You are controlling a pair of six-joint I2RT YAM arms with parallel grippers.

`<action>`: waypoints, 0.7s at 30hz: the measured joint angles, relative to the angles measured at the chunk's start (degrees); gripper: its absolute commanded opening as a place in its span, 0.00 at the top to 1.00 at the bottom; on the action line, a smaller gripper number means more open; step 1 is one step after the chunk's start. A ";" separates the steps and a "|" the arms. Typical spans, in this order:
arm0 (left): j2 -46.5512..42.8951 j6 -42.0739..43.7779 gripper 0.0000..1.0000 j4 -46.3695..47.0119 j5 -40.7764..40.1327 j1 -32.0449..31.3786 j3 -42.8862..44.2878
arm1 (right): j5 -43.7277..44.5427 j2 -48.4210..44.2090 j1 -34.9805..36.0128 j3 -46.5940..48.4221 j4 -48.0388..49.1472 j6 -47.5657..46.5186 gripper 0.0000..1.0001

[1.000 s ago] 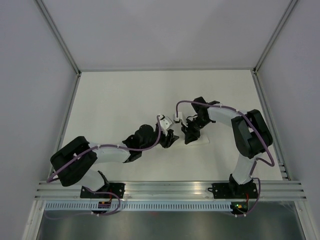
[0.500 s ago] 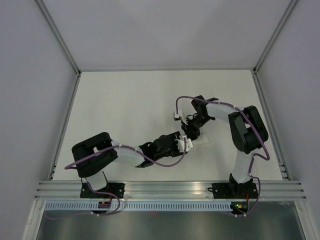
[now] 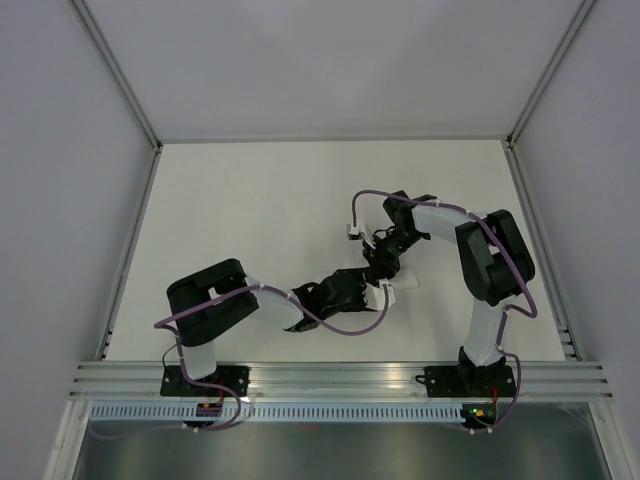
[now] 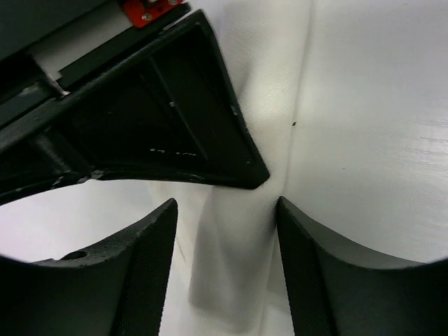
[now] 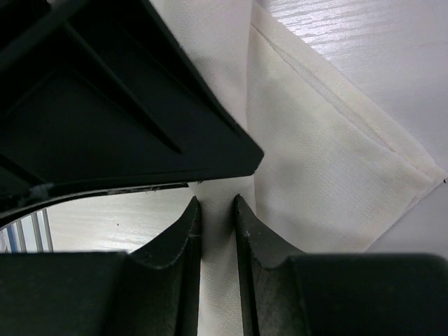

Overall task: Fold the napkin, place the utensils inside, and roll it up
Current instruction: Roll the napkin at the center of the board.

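The napkin [image 3: 401, 287] lies as a slim white roll on the table in front of the right arm. My right gripper [image 3: 383, 268] comes down on its left part, and in the right wrist view its jaws [image 5: 217, 201] are shut on a narrow fold of the white cloth [image 5: 315, 161]. My left gripper [image 3: 366, 291] reaches in from the left. In the left wrist view it [image 4: 225, 203] stands open astride the roll's end [image 4: 234, 273], with its right finger against the cloth. The utensils are hidden.
The white table [image 3: 250, 200] is bounded by grey walls and metal rails at the back and sides. The two grippers sit very close together, and the right gripper's dark finger [image 4: 154, 119] fills the top of the left wrist view.
My left arm has swung right and forward to the napkin's left end and its jaws have opened wider. The right gripper has kept its grip, staying in place.
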 measured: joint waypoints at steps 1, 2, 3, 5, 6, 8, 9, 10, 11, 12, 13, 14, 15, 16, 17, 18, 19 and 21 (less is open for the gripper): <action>0.17 0.28 0.40 -0.33 0.02 -0.04 0.24 | -0.02 0.07 -0.02 0.07 -0.09 0.00 0.90; 0.33 0.57 0.42 -0.70 0.09 -0.20 0.44 | -0.02 0.13 -0.04 0.13 -0.17 0.00 0.90; 0.48 0.81 0.48 -1.36 0.17 -0.31 0.79 | -0.04 0.20 -0.04 0.24 -0.28 0.00 0.90; 0.72 1.11 0.54 -3.02 0.57 -0.55 1.62 | -0.07 0.28 -0.09 0.35 -0.42 -0.04 0.90; 0.81 1.20 0.63 -4.09 0.90 -0.63 2.10 | -0.15 0.37 -0.13 0.39 -0.48 -0.07 0.89; 1.09 1.29 0.76 -6.99 1.97 -0.79 3.41 | -0.20 0.50 -0.22 0.52 -0.63 -0.07 0.87; 1.14 1.36 0.79 -7.91 1.95 -0.83 3.91 | -0.20 0.55 -0.26 0.57 -0.68 -0.07 0.85; 1.20 1.40 0.82 -9.27 2.05 -0.85 4.63 | -0.17 0.57 -0.31 0.59 -0.72 -0.09 0.83; 1.22 1.40 0.85 -10.71 2.19 -0.81 5.38 | -0.15 0.57 -0.35 0.61 -0.74 -0.09 0.80; 1.22 1.36 0.90 -11.93 2.47 -0.74 6.01 | -0.11 0.55 -0.37 0.61 -0.76 -0.07 0.72; 1.22 1.31 0.93 -13.05 2.73 -0.63 6.56 | -0.11 0.50 -0.42 0.61 -0.74 -0.07 0.67; 1.22 1.05 0.97 -14.16 3.17 -0.44 7.15 | -0.04 0.46 -0.42 0.61 -0.76 -0.02 0.59; 1.25 0.74 0.98 -15.17 3.76 -0.22 7.74 | 0.13 0.39 -0.39 0.52 -0.74 0.02 0.57; 1.33 0.46 0.98 -15.85 4.48 0.02 8.17 | 0.63 0.28 -0.37 0.22 -0.35 -0.04 0.54; 1.38 0.00 0.98 -16.70 5.20 0.33 8.70 | 0.66 0.09 -0.37 0.02 -0.24 -0.04 0.52; 1.40 -0.46 0.98 -17.38 6.19 0.66 9.14 | 0.85 -0.31 -0.35 -0.22 -0.24 0.02 0.48; 1.44 -1.07 0.98 -18.08 7.08 0.96 9.64 | 1.11 -0.76 -0.28 -0.55 -0.20 0.15 0.46; 1.53 -1.90 0.98 -19.34 8.63 1.49 10.45 | 1.88 -1.73 -0.24 -1.03 -0.02 0.35 0.41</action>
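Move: The rolled napkin lies between the left hand's open fingers; the part it goes for is only about 1 cm below, 1 cm back and 1 cm right of it. The right fingers, still pinching the roll, stand some 3 cm to the left hand's right and 1 cm lower, level in reach. From the right hand that part is about 2 cm left, at its own height. A loose flap lies about 5 cm forward and 3 cm left of the right hand. The napkin roll passes from the right grip to the left: the left hand sinks about 1 cm, easing back and right, and closes its fingers around the roll beside the right fingertips, then tips some 10 degrees more steeply down. Staying almost in place, the right fingers keep their pinch until the left has closed, then open around the cloth. ##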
